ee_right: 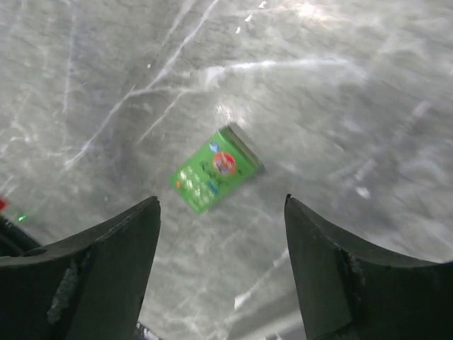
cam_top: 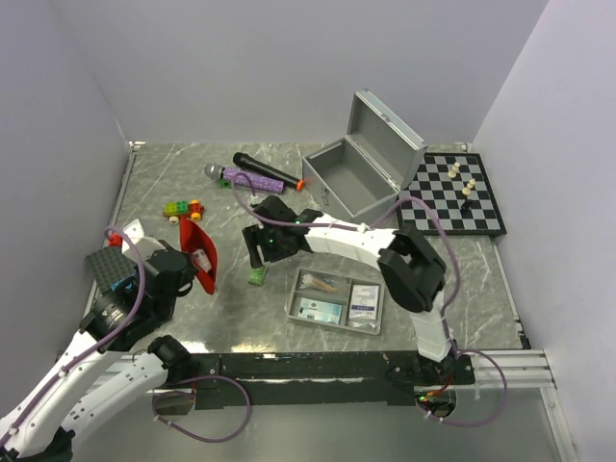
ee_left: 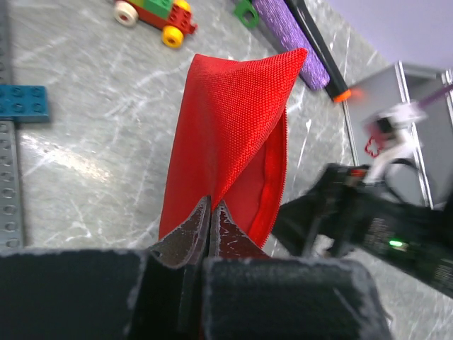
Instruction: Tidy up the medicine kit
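Observation:
The red pouch (cam_top: 206,245) hangs open-mouthed above the table's left side, and my left gripper (ee_left: 211,211) is shut on its fabric edge (ee_left: 226,134). A small green medicine packet (ee_right: 214,170) lies flat on the marble. My right gripper (ee_right: 221,202) hovers over it, open, with nothing between its fingers. From above, that gripper (cam_top: 257,256) is just behind the packet (cam_top: 256,277). The silver-grey metal case (cam_top: 358,171) stands at the back with its lid up. The grey divided tray (cam_top: 293,306) holds several packets near the front.
A chessboard (cam_top: 454,195) with a few pieces lies at the back right. A microphone (cam_top: 258,170) and a second, purple one (cam_top: 248,180) lie behind the arms. A toy car (cam_top: 183,207) and a dark studded plate (cam_top: 106,265) are on the left.

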`<state>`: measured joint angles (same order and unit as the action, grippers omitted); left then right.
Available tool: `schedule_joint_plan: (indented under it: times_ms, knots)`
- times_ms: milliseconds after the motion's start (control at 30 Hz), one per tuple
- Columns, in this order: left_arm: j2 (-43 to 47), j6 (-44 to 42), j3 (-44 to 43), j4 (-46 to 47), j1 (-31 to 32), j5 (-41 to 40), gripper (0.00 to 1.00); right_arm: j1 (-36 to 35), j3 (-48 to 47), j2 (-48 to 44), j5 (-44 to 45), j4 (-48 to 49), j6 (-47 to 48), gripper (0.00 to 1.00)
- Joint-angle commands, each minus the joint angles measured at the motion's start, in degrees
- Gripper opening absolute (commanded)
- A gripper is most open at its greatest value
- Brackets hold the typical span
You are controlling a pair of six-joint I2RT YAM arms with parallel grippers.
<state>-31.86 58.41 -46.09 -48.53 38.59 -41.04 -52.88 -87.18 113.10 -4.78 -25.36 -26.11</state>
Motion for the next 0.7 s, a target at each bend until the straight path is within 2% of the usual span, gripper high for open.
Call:
schedule_joint_plan:
  times_ms: [0,333,667]
  knots:
    - [1.01,1.88,-1.47,-1.48,-0.18,-3.53,0.01,-1.52,-7.12,3.52,-0.50,-1.87,-1.14,0.79]
    - [1.27,1.88,-0.06,-0.60,-0.18,-2.91,0.01,-2.75,-9.41,9.86,1.52,-3.29,-2.63,0.78]
    - [3.12,2.23,0.91,-0.86,-0.18,-2.82,0.01,-3.37,-13.28,14.96,7.85,-8.12,-0.88,0.75]
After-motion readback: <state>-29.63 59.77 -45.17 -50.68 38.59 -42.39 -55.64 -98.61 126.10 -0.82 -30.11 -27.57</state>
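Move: The small green box lies on the table about 7 cm below the open right fingers and roughly 2 cm to their left, neither ahead nor back. From the right hand, the compartment tray is some 16 cm to the right, 6 cm back and 7 cm lower, while the red bag hangs from the left fingers about 13 cm to the left, level fore and aft, and 14 cm higher. From the left hand, the green box is around 13 cm right, 7 cm ahead and 21 cm below. The right hand keeps its fingers wide open and sinks about 5 cm towards the green box, easing some 3 cm to the left mostly early on, with a near-halt in the descent midway before it sinks further and the fingers tip slightly steeper. The left hand all but stays in place off to the side, still pinching the red bag shut-fingered with its mouth open, and the right fingers come down close around the box without closing on it. ##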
